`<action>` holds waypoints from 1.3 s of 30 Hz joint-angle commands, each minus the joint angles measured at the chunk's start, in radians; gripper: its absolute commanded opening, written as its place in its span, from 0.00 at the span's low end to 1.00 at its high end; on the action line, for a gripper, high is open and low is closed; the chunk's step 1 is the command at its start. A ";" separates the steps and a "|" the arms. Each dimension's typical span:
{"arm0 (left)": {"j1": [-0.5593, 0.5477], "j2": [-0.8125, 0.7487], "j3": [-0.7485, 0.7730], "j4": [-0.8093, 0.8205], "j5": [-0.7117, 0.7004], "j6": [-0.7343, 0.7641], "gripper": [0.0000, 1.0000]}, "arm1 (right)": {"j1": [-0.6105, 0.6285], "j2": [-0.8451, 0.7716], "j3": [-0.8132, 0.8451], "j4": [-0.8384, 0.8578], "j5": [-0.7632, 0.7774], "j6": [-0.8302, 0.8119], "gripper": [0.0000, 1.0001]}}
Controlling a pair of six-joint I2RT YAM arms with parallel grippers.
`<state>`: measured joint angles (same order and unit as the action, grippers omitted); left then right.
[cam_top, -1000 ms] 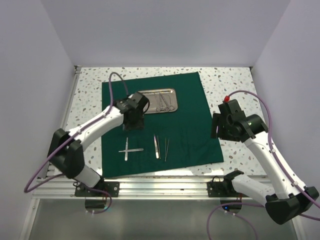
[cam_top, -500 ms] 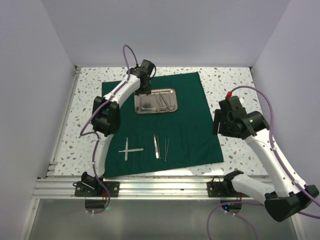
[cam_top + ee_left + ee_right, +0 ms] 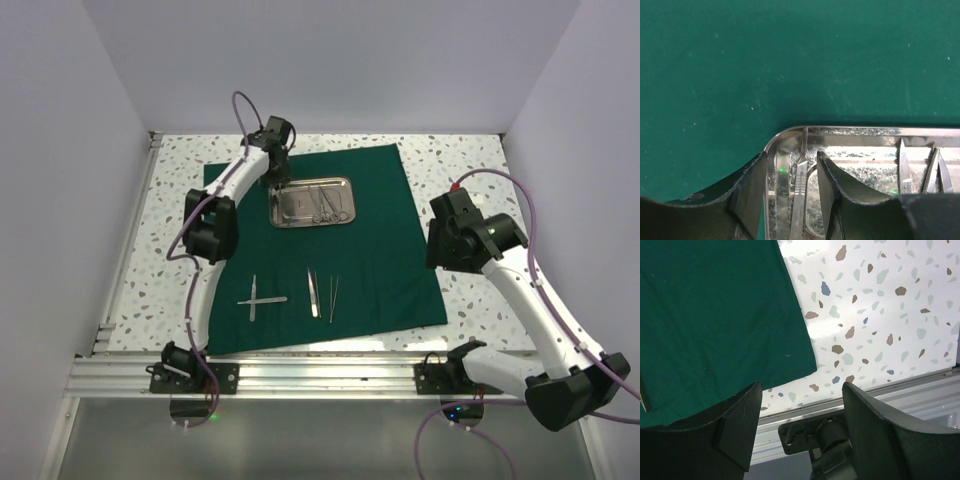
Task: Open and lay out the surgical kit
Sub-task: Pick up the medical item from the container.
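The dark green cloth [image 3: 370, 250] lies spread flat. The steel tray [image 3: 345, 182] sits on its far part, with ring-handled instruments [image 3: 328, 205] inside. Two crossed instruments [image 3: 260, 298], tweezers [image 3: 313, 292] and another slim tool [image 3: 333, 298] lie on the near cloth. My left gripper [image 3: 275, 183] is at the tray's left end. In the left wrist view it [image 3: 791, 156] is open, its fingers [image 3: 752, 195] on either side of a scalpel [image 3: 800, 190] lying in the tray [image 3: 790, 131]. My right gripper [image 3: 432, 250] is open and empty above the cloth's near right corner [image 3: 715, 315].
The terrazzo table [image 3: 470, 170] surrounds the cloth. The aluminium rail [image 3: 320, 375] runs along the near edge and shows under my right gripper [image 3: 800, 415] in the right wrist view [image 3: 890, 390]. Walls close in the left, right and back.
My left arm has swung from the middle of the cloth out to the tray's far left end and settled over the scalpel. The right arm has barely shifted.
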<state>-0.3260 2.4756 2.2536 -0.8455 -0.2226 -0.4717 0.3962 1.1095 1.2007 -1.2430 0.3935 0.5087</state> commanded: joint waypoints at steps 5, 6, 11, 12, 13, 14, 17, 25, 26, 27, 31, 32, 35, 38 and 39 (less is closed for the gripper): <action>0.001 0.019 -0.049 0.078 0.080 0.036 0.42 | -0.005 0.039 0.053 0.002 0.033 0.011 0.69; 0.001 0.016 -0.074 0.082 0.084 0.033 0.40 | -0.005 0.042 0.054 0.004 0.033 0.011 0.69; -0.002 0.000 -0.124 0.100 0.083 0.038 0.39 | -0.005 0.052 0.048 0.010 0.025 0.011 0.69; -0.002 0.002 -0.123 0.095 0.077 0.039 0.39 | -0.007 0.052 0.048 0.011 0.022 0.013 0.69; -0.002 0.005 -0.121 0.091 0.062 0.039 0.39 | -0.007 0.052 0.048 0.010 0.024 0.013 0.69; -0.002 0.008 -0.120 0.077 0.055 0.039 0.37 | -0.007 0.052 0.048 0.011 0.024 0.013 0.69; -0.002 0.022 -0.121 0.057 0.042 0.035 0.29 | -0.007 0.050 0.050 0.011 0.025 0.011 0.69; -0.001 0.051 -0.152 0.040 0.026 0.031 0.00 | -0.007 0.044 0.048 0.016 0.018 0.007 0.69; -0.001 0.054 -0.149 0.037 0.026 0.034 0.00 | -0.008 0.044 0.045 0.017 0.012 0.007 0.69; -0.001 0.052 -0.144 0.036 0.028 0.041 0.00 | -0.008 0.043 0.045 0.017 0.010 0.005 0.69; -0.001 -0.003 -0.121 0.029 0.032 0.053 0.00 | -0.008 0.033 0.043 0.023 -0.002 0.001 0.69; -0.002 -0.018 -0.106 0.026 0.032 0.056 0.00 | -0.007 0.032 0.040 0.025 -0.005 0.001 0.69; -0.001 -0.066 -0.048 -0.010 0.037 0.059 0.00 | -0.010 0.023 0.040 0.031 -0.015 -0.001 0.69; -0.001 -0.122 -0.022 -0.046 0.051 0.056 0.00 | -0.008 0.018 0.037 0.042 -0.030 -0.004 0.69; -0.001 -0.141 -0.028 -0.052 0.055 0.051 0.00 | -0.008 0.016 0.036 0.045 -0.038 -0.006 0.69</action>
<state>-0.3340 2.4542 2.1754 -0.8265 -0.1867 -0.4408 0.3916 1.1500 1.2152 -1.2312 0.3786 0.5110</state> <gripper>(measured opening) 0.018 0.691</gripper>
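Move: The medical item, a slim scalpel-like tool lying fore-and-aft at the tray's left end, has its middle about 4 cm back from the left hand, 1 cm to its right and 2 cm below. At that same depth and height, a thin straight tool lies some 10 cm to the hand's right and the scissors about 15 cm right. From the right hand, the medical item lies roughly 29 cm ahead, 40 cm left and 17 cm below. The left fingers pinch the medical item near its far end, closing fully around it after the hand sinks about 2 cm over the tray's left end and shifts slightly right. Still gripping, the left hand then starts to draw back about 1.5 cm and rise about 1 cm, with hardly any wrist turn. ##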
